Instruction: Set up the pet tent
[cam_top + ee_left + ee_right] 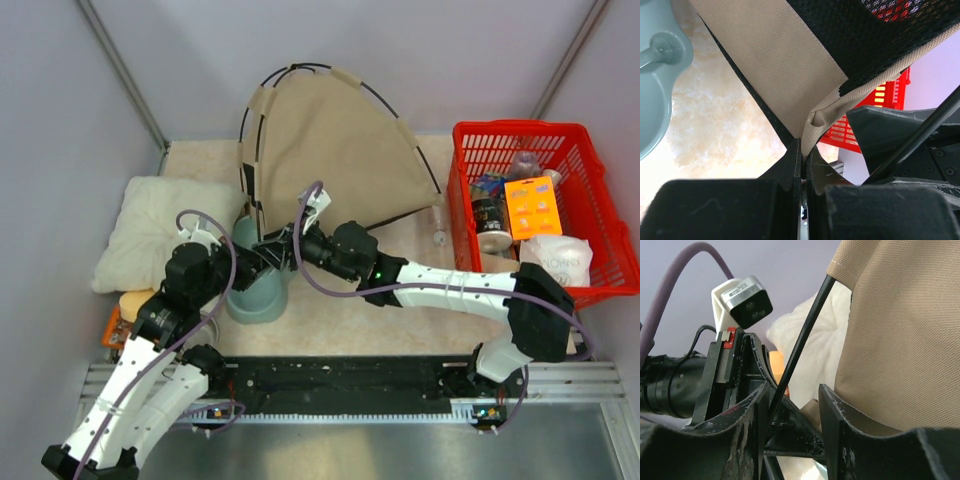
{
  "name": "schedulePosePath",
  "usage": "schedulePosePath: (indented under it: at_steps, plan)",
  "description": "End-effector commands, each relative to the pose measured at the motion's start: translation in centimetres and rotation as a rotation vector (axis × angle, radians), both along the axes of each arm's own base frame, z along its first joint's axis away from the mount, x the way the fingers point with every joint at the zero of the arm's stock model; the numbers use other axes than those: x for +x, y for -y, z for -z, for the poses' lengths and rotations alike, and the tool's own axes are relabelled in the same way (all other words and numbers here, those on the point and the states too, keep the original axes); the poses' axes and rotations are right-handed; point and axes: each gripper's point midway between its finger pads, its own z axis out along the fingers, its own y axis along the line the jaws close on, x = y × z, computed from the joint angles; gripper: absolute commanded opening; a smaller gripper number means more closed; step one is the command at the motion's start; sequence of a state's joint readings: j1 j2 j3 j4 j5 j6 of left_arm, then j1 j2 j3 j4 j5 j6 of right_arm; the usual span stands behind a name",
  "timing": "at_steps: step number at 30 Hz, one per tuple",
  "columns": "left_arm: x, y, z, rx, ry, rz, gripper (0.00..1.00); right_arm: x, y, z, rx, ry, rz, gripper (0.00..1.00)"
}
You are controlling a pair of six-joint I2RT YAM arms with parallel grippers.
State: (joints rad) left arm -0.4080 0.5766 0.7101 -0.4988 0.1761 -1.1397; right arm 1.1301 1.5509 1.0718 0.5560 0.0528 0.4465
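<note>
The pet tent (330,150) is a tan fabric shell with thin black poles, standing tilted at the back middle of the table. My left gripper (262,252) is at its near left corner. In the left wrist view that gripper (804,150) is shut on a tan fabric edge strip of the tent (775,60). My right gripper (288,245) is right beside it. In the right wrist view it (792,395) stands open, and a black tent pole (807,330) runs down between its jaws, close to the left finger. The tent fabric (900,330) hangs just to the right.
A cream pillow (160,235) lies at the left. A teal bowl (255,290) sits under the two grippers. A red basket (600,200) with several items stands at the right. An orange item (125,310) lies near the left arm's base.
</note>
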Motion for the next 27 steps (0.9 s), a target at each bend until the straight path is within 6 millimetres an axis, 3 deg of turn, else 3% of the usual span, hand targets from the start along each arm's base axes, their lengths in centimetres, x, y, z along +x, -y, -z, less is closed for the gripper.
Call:
schedulePosePath:
  at_steps: [1,4,14,19,23,27]
  plan:
    - [0.0,-0.5,-0.7,0.012,0.047,-0.010,0.00,-1.3,0.2,-1.9,-0.031,0.013,-0.053,0.40]
    - [0.0,-0.5,-0.5,0.014,0.050,-0.010,0.00,-2.0,-0.4,-1.8,-0.061,0.010,-0.107,0.32]
    - [-0.2,-0.5,-0.3,0.034,0.055,0.006,0.00,-2.9,-2.3,-0.1,-0.156,-0.045,-0.202,0.30]
    - [-0.4,-0.6,-0.3,0.046,0.063,0.011,0.00,-3.1,-3.0,0.5,-0.178,-0.064,-0.240,0.00]
    - [-0.6,-0.7,-0.3,0.058,0.077,0.018,0.00,-2.4,-2.8,-0.3,-0.147,-0.053,-0.195,0.00]
    - [-1.0,-0.8,-0.2,0.097,0.148,0.053,0.00,-0.3,-0.8,-2.1,-0.039,-0.030,-0.033,0.00]
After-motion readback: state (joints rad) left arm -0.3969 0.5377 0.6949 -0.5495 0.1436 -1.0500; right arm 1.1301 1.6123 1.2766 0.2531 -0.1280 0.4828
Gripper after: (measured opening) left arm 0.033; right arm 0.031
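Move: The black tent pole stands at the right gripper's height, about 2 cm back and 1 cm left of its finger midpoint, towards its rear finger. The tent's fabric corner, pinched in the left gripper, is roughly 2 cm back, 3 cm left and 5 cm below. The tent body spreads some 20 cm ahead and 15 cm right, perhaps 10 cm lower. From the left gripper the pole is level fore and aft, about 2 cm right and 5 cm up. Draw the open right gripper back about 3 cm, then on to the left about as far, swinging it some 10 degrees counter-clockwise so that the pole comes between the fingers; shut them on the pole just above the left gripper. Keep the left gripper's pinch on the tent corner while it eases a little down and left. ##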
